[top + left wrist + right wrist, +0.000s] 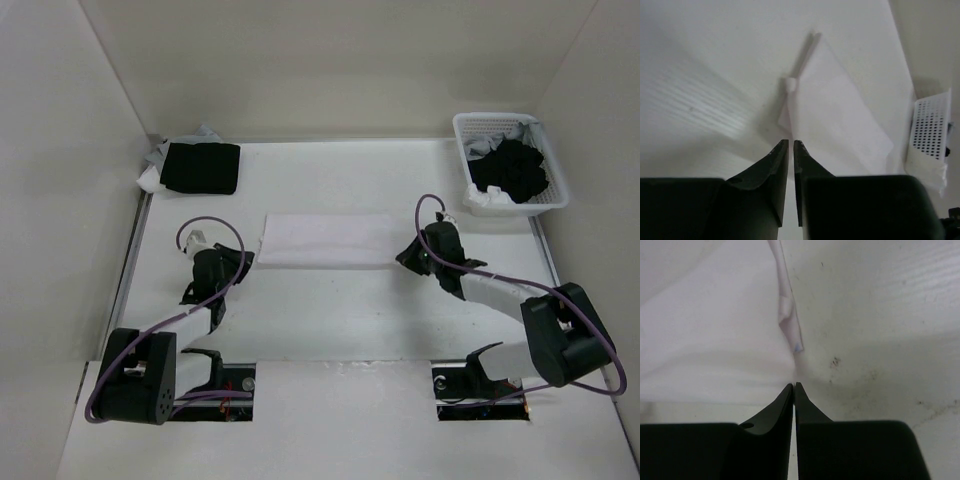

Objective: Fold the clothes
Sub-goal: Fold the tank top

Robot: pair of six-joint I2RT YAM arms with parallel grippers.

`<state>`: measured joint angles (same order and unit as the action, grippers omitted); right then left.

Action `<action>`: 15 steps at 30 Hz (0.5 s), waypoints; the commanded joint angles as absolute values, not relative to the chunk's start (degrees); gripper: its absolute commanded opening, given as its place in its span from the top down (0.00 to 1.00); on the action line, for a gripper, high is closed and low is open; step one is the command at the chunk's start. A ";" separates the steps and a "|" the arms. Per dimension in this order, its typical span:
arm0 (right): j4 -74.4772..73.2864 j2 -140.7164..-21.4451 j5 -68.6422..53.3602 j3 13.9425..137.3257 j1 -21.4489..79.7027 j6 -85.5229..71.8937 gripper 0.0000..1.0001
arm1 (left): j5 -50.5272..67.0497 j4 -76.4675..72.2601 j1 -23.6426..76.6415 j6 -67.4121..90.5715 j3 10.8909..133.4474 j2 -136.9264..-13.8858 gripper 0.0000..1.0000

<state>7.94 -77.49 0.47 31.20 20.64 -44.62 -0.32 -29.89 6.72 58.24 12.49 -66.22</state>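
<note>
The clothes (pixel 325 240) are a white garment lying flat as a long folded strip across the middle of the table. My left gripper (pixel 243 258) sits at the strip's left end. In the left wrist view the left gripper (pixel 791 143) has a narrow slit between its jaws with nothing in it, and the clothes (pixel 840 115) lie just past the tips. My right gripper (pixel 403 255) is at the strip's right end. In the right wrist view the right gripper (pixel 794 385) has its tips nearly touching, right at the edge of the clothes (pixel 715 330).
A folded black garment (pixel 200 167) lies on white cloth in the back left corner. A white lattice basket (pixel 556 200) at the back right holds black garments (pixel 510 165); the basket (pixel 930 130) also shows in the left wrist view. Walls enclose the table on three sides.
</note>
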 commanded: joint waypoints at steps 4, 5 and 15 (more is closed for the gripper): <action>11.51 -74.71 3.16 28.13 23.16 -46.14 0.66 | 1.23 -32.26 2.42 57.22 7.74 -62.76 0.71; 11.77 -74.45 3.16 28.13 22.81 -45.97 0.61 | 1.40 -31.82 1.89 57.56 7.56 -61.36 0.69; 15.55 -87.96 -6.93 37.44 16.57 -43.77 0.48 | -8.26 -28.12 21.47 55.81 22.40 -64.93 0.69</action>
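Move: The tank top, folded once into a flat strip, hangs by its near corners between the two hands: its middle is about 20 cm right of the left hand, 4 cm ahead and 4 cm below, and about 16 cm left of the right hand, 4 cm ahead and 3 cm below. The black folded cloth lies some 22 cm ahead and 12 cm left of the left hand; the white basket is roughly 23 cm ahead and 26 cm right of the right hand. The tank top's near corners are carried the last 2 cm back and 2 to 3 cm down to the table, where both hands open and let go of them. The left hand, fingers open, then rises about 7 cm while swinging right over the strip's left end; the right stays low and comes forward about 4 cm along the strip's right end. ##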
